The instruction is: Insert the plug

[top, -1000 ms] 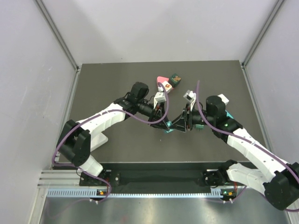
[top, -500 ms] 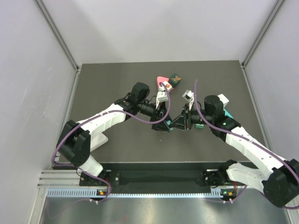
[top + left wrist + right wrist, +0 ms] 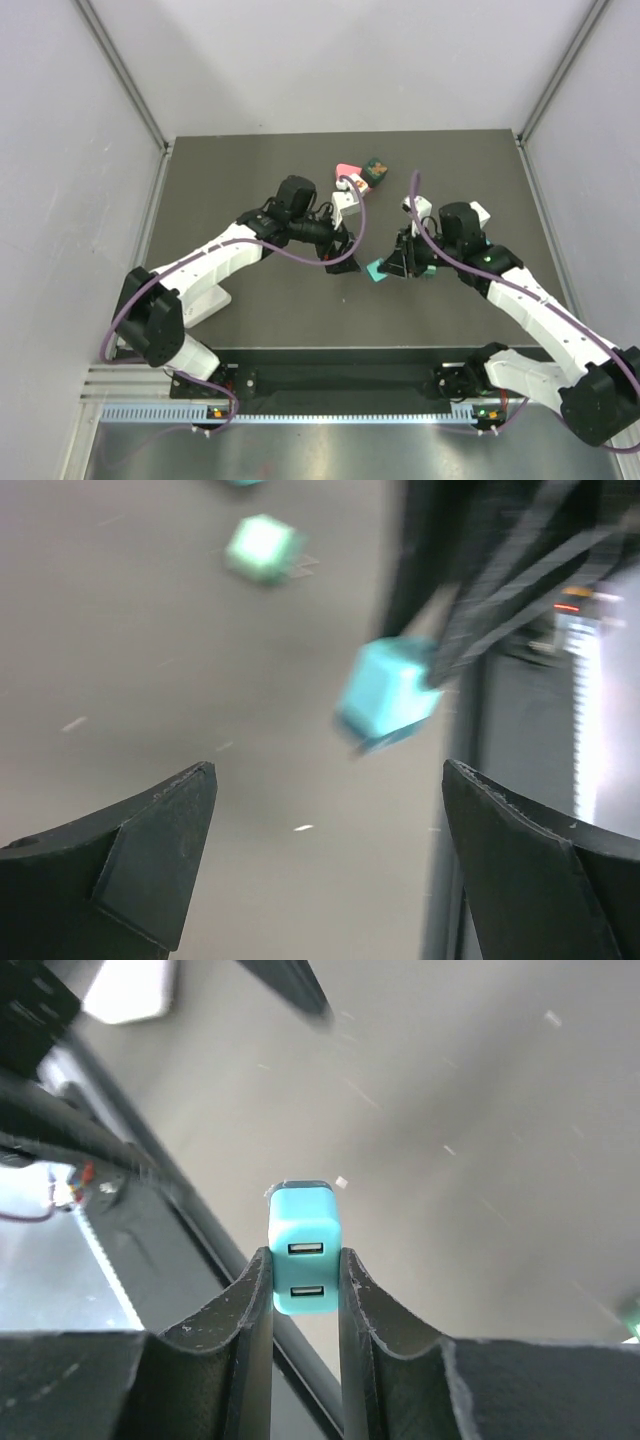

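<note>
The plug (image 3: 305, 1250) is a teal block with two USB slots facing the right wrist camera. My right gripper (image 3: 305, 1262) is shut on its two sides and holds it above the dark mat. From above, the plug (image 3: 377, 270) sticks out left of the right gripper (image 3: 393, 266). My left gripper (image 3: 340, 260) hangs just left of it, apart from it. In the left wrist view the left gripper (image 3: 330, 825) is open wide with nothing between its fingers, and the plug (image 3: 388, 693) shows beyond them. From above, a white socket on a teal base shows partly behind the right gripper.
A small green cube with metal prongs (image 3: 262, 546) lies on the mat past the plug. A pink piece (image 3: 346, 168) and a dark green block (image 3: 377, 170) sit at the back of the mat. The black front rail (image 3: 340, 380) runs along the near edge.
My left gripper has opened wide, let go of the plug and drawn back to the left. My right gripper has shut on the plug and carried it slightly right.
</note>
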You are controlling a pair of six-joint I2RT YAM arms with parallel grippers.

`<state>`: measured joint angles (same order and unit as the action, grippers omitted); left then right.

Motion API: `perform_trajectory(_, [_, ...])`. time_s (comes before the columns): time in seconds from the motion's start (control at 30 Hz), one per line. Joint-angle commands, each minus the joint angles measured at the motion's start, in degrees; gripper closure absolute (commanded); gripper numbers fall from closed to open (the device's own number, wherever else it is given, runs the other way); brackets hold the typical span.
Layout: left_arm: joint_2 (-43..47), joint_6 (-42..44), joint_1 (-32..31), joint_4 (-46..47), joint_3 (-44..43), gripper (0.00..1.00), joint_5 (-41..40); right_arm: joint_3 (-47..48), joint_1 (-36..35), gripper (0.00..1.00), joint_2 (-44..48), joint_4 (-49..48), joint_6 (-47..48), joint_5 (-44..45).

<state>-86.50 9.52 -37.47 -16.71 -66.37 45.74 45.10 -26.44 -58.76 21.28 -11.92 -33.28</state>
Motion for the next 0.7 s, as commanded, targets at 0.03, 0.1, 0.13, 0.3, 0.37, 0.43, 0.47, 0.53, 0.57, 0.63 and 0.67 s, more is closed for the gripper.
perform_trajectory(0.03, [3.5, -2.4, 0.3, 2.0, -0.2, 0.01, -16.8, 4.4, 0.7, 1.00, 0.7, 7.3, 1.6, 9.5])
perform_trajectory(0.1, [5.2, -8.1, 0.3, 2.7, -1.4, 0.01, -23.1, 5.5, 1.2, 1.00, 0.4, 10.0, 0.7, 13.9])
perform_trajectory(0.13, [5.5, -9.9, 0.2, 2.1, -2.3, 0.02, -26.1, 6.5, 1.7, 1.00, 0.4, 12.1, 0.2, 15.9])
perform_trajectory(0.3, [3.6, -15.5, 0.1, -13.7, -13.9, 0.02, -48.6, 11.1, 6.1, 1.00, 0.8, 20.3, -1.1, 28.4])
perform_trajectory(0.37, [6.1, -15.1, 0.2, -14.4, -12.3, 0.01, -57.4, 14.1, 11.2, 1.00, -0.1, 25.3, -0.6, 31.1])
perform_trajectory(0.43, [9.1, -15.4, 0.6, -8.5, -5.2, 0.02, -60.2, 16.3, 17.3, 1.00, -0.6, 28.0, 2.9, 29.4])
perform_trajectory(0.47, [13.0, -15.9, 0.8, -5.4, -2.6, 0.01, -60.3, 17.2, 18.9, 1.00, -1.3, 28.6, 4.7, 28.1])
perform_trajectory(0.53, [16.5, -18.4, 1.8, 1.5, 3.3, 0.01, -56.6, 19.2, 22.5, 1.00, -2.2, 28.5, 10.0, 29.6])
perform_trajectory(0.57, [19.3, -19.2, 1.8, 2.7, 4.2, 0.01, -54.6, 19.8, 23.6, 1.00, -3.8, 28.0, 11.5, 30.1])
perform_trajectory(0.63, [21.5, -22.5, 1.8, 5.7, 6.1, 0.02, -46.9, 23.3, 25.5, 1.00, -7.4, 28.7, 17.7, 30.4])
perform_trajectory(0.67, [22.8, -23.2, 1.8, 6.6, 6.7, 0.04, -43.2, 24.4, 26.0, 1.00, -12.1, 29.0, 19.2, 26.7])
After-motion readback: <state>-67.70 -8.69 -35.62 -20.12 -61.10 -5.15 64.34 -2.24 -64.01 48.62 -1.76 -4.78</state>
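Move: The teal strip lies about 27 cm to the right of the right hand and 17 cm ahead, some 16 cm below; the teal plug is already pinched in those fingers. The green plug stands roughly 15 cm right and 12 cm ahead, short of the strip, and the white block sits on the strip's far end, about 27 cm right and 27 cm ahead. From the empty left hand the strip is some 36 cm right and 15 cm ahead. The teal plug, still pinched, is carried through the air by the right hand about 19 cm to the right and 7 cm forward towards the teal strip. The wrist turns some 40 degrees clockwise as the fingers swing from left-pointing to forward and down. The left hand, wide open, withdraws forward, left and up, turning counter-clockwise, then draws slightly back. ##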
